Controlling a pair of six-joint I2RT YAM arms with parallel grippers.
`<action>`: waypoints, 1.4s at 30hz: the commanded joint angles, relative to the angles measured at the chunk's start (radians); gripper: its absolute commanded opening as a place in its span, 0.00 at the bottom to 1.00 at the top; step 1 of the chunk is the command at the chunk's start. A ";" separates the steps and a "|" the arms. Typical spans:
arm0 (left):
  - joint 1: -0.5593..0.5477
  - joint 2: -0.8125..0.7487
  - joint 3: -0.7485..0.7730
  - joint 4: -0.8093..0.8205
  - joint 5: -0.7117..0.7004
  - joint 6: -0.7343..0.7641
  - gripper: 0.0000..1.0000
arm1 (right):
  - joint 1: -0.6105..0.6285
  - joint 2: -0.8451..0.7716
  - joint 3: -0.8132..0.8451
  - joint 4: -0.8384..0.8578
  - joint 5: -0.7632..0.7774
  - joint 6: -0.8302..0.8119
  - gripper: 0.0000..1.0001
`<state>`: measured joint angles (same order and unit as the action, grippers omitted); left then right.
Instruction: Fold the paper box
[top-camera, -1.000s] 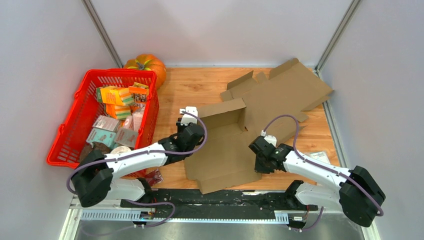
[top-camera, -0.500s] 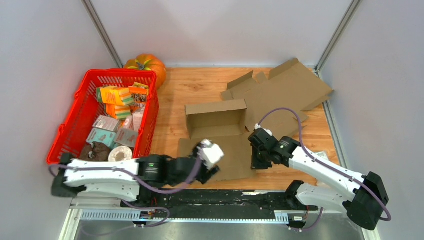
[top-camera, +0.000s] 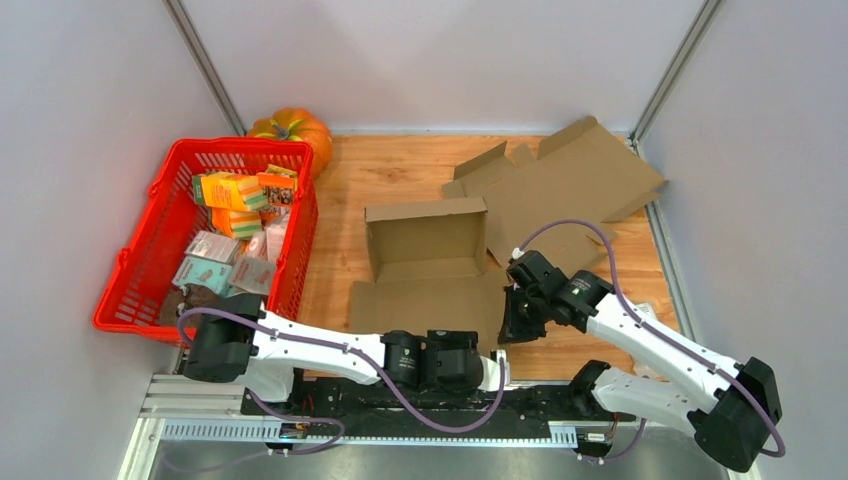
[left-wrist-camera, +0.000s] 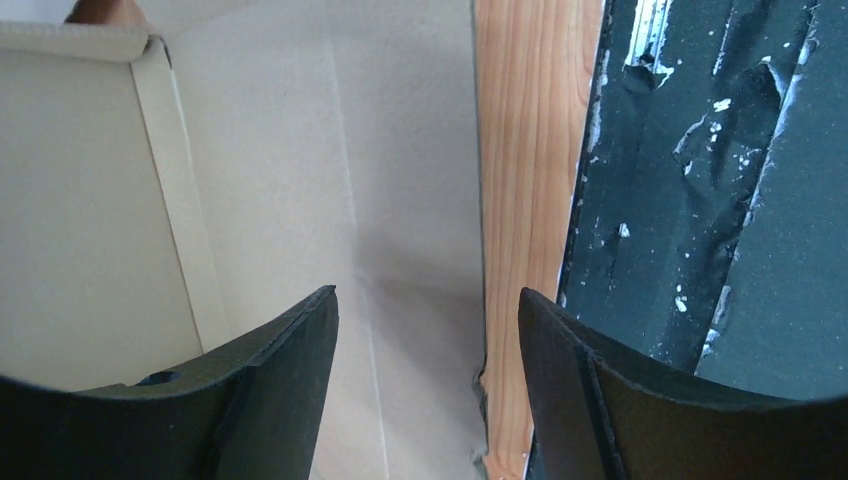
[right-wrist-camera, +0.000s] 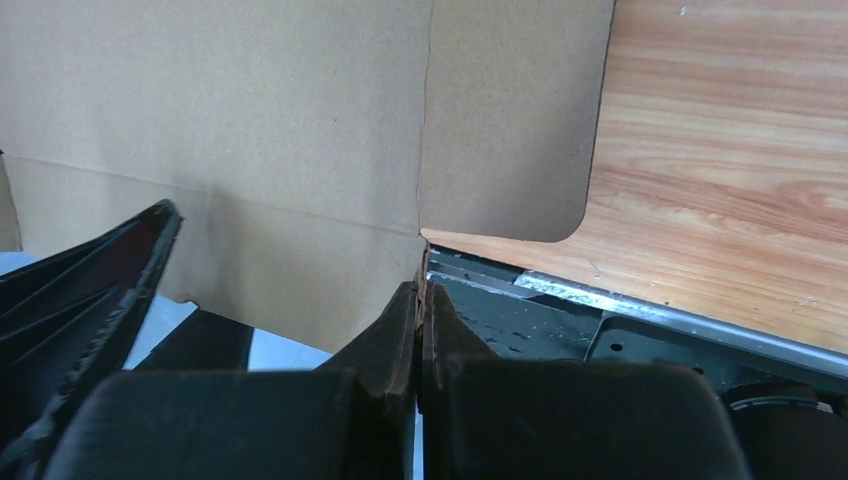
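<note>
The paper box (top-camera: 425, 262) is brown cardboard, partly folded, with its back wall upright and a flat panel reaching toward the near table edge. My right gripper (top-camera: 513, 322) is at the box's right front corner. In the right wrist view my right gripper (right-wrist-camera: 421, 290) is shut on the thin edge of a box flap (right-wrist-camera: 250, 130). My left arm lies low along the near edge, with my left gripper (top-camera: 490, 368) by the front of the box. In the left wrist view my left gripper (left-wrist-camera: 426, 292) stands open over the box panel (left-wrist-camera: 250, 150), holding nothing.
A second flat cardboard sheet (top-camera: 570, 185) lies at the back right. A red basket (top-camera: 128, 262) full of small packages stands at the left, with an orange pumpkin (top-camera: 292, 128) behind it. The black base plate (left-wrist-camera: 700, 200) runs along the table's near edge.
My left gripper has let go of the box's left wall, opened, and swung down to the near edge. My right gripper has closed on the flap, and the box has shifted slightly left.
</note>
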<state>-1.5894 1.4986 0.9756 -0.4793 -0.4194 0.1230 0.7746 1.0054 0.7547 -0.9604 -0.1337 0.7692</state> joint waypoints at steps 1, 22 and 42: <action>-0.020 0.032 0.037 0.050 -0.031 0.067 0.71 | -0.021 -0.037 0.018 0.006 -0.118 -0.008 0.00; 0.173 -0.018 0.556 -0.508 -0.211 -0.482 0.00 | -0.321 -0.261 0.491 -0.049 0.316 -0.294 0.97; 0.830 -0.215 0.457 -0.344 0.196 -1.796 0.00 | 0.437 -0.285 0.029 0.560 0.584 -0.501 1.00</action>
<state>-0.7769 1.3132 1.4334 -0.8188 -0.2253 -1.3632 1.1137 0.6888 0.7803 -0.5541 0.1608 0.3244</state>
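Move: Just inside the left hand's open fingers lies the near panel's raised free edge, about 2 cm to its right and 1 cm lower. The box's walled far half stands roughly 19 cm ahead of that hand and 7 cm left, the spare cardboard some 29 cm ahead and 18 cm right, both lower. From the right hand, still pinching the panel's corner, the left hand's grip spot is about 5 cm left and 1 cm back. Closing on the panel's edge, the left fingers take over the pinch while easing forward about 3 cm, then swing it up and forward some 20 cm each way, turning roughly 95 degrees counter-clockwise. The right fingers open wide and let go of the corner; that hand shoots up and forward, tips back, then sinks and swings left and back to beside the box's right side. ##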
